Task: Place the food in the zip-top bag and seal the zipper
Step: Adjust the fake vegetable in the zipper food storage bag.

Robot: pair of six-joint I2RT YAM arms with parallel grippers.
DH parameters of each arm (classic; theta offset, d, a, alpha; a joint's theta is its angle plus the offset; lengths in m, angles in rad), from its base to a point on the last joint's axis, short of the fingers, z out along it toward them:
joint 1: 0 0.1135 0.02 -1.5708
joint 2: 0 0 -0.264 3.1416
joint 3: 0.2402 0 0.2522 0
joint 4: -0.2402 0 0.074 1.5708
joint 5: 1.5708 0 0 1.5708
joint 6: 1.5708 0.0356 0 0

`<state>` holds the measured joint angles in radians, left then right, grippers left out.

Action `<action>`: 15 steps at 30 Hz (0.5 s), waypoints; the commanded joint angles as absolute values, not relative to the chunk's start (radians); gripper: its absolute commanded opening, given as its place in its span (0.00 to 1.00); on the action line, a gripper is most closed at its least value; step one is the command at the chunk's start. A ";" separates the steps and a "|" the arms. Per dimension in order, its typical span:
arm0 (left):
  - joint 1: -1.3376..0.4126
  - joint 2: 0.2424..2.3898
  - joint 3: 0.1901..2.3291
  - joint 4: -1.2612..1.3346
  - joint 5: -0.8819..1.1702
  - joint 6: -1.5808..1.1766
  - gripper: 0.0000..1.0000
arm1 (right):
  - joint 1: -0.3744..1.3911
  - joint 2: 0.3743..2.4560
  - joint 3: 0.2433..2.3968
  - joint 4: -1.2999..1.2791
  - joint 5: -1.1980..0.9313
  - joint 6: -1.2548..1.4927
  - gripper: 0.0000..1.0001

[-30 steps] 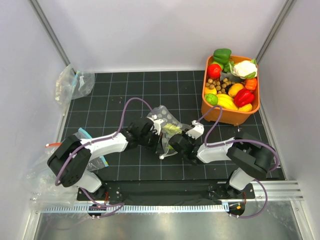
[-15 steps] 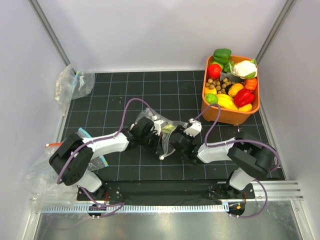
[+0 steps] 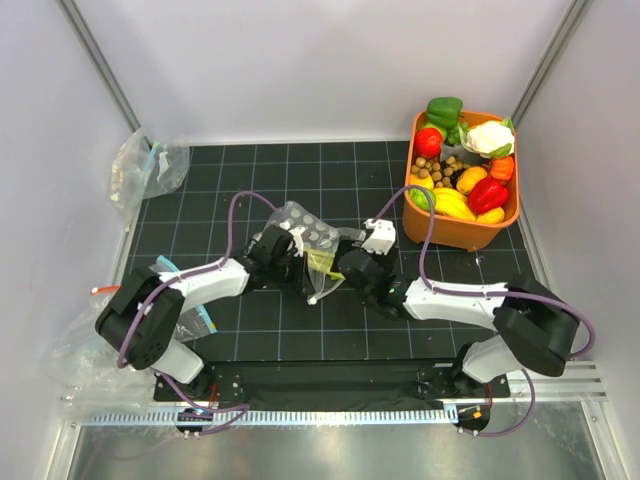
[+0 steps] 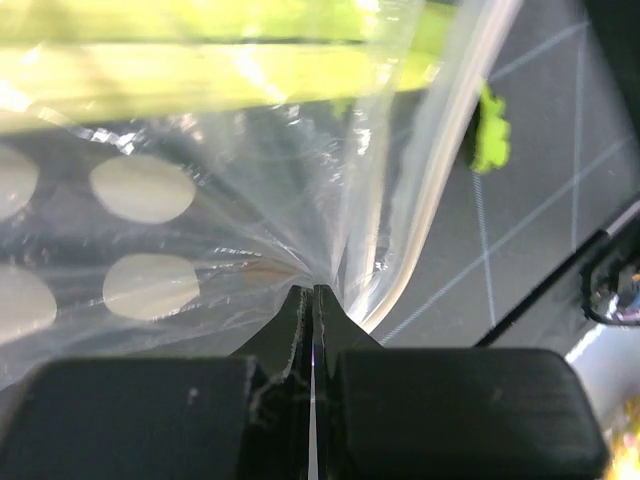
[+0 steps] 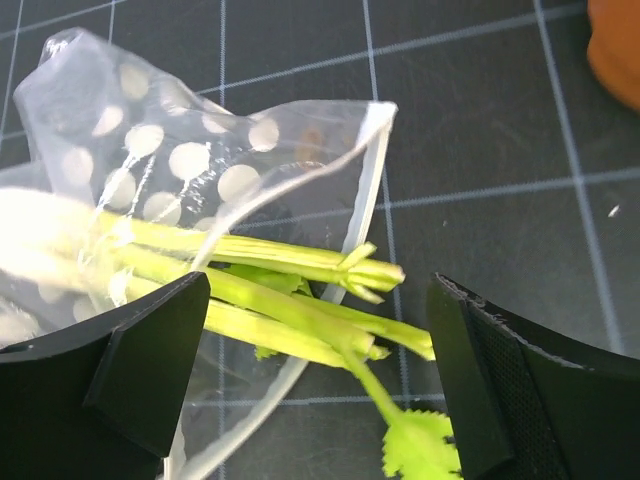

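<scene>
The dotted zip-top bag [image 3: 303, 228] lies mid-mat, and my left gripper [image 3: 285, 256] is shut on its film [image 4: 313, 292] just beside the mouth. The pale zipper [image 5: 372, 180] curves along the open mouth edge. A pale-green celery stalk [image 5: 265, 300] lies mostly inside the bag, its cut ends and a leaf [image 5: 422, 447] sticking out past the zipper. My right gripper [image 5: 320, 300] stands open astride that protruding end, the fingers apart from the stalk. In the top view it sits at the bag's mouth [image 3: 350, 262].
An orange bin [image 3: 412, 212] of toy produce stands at the back right; a red round piece [image 3: 429, 141] and a red pepper [image 3: 487, 193] are in it. A spare clear bag [image 3: 145, 165] lies at the back left, and more bags [image 3: 85, 345] at the near left.
My right gripper has opened and let go of the bag's film. Both arms and the bag have shifted a little to the left and toward the back.
</scene>
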<state>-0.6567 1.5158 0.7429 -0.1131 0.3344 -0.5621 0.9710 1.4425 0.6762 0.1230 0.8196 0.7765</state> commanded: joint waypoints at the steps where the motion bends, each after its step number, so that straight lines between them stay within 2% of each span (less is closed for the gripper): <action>1: -0.643 1.468 0.724 -0.104 0.281 -0.581 0.00 | 0.969 1.373 0.716 0.049 0.839 0.583 0.97; 6: -0.635 1.424 0.703 -0.106 0.238 -0.586 0.00 | 0.950 1.198 0.678 0.089 0.839 0.453 1.00; 9: -0.635 1.417 0.699 -0.106 0.236 -0.589 0.00 | 0.896 1.158 0.762 -0.049 0.825 0.445 1.00; 15: -0.635 1.407 0.695 -0.104 0.223 -0.591 0.00 | 0.626 1.181 0.969 -0.189 0.704 0.477 1.00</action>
<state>-0.6399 1.4460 0.7013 -0.1169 0.2481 -0.5774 0.7338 1.1721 0.8616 -0.0944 0.7715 0.4793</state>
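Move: The orange food container is centred about 18 cm ahead and 25 cm right of my open right hand, at roughly its height. The celery's cut ends lie some 7 cm below that hand and 3 cm back; the bag's middle is about 12 cm left, 5 cm ahead. From my left hand, already pinching the bag's near mouth edge, the bag's middle is some 12 cm ahead and 3 cm right, the celery ends 14 cm right and 3 cm ahead, the container 25 cm ahead and 40 cm right. I lift my empty, wide-open right hand clear of the celery, about 12 cm up, nearly straight at first, then swing it some 8 cm right and a little forward towards the orange container, tipping its fingers slightly upward. My left hand keeps its shut pinch on the bag's mouth edge and draws it about 2 cm left. ##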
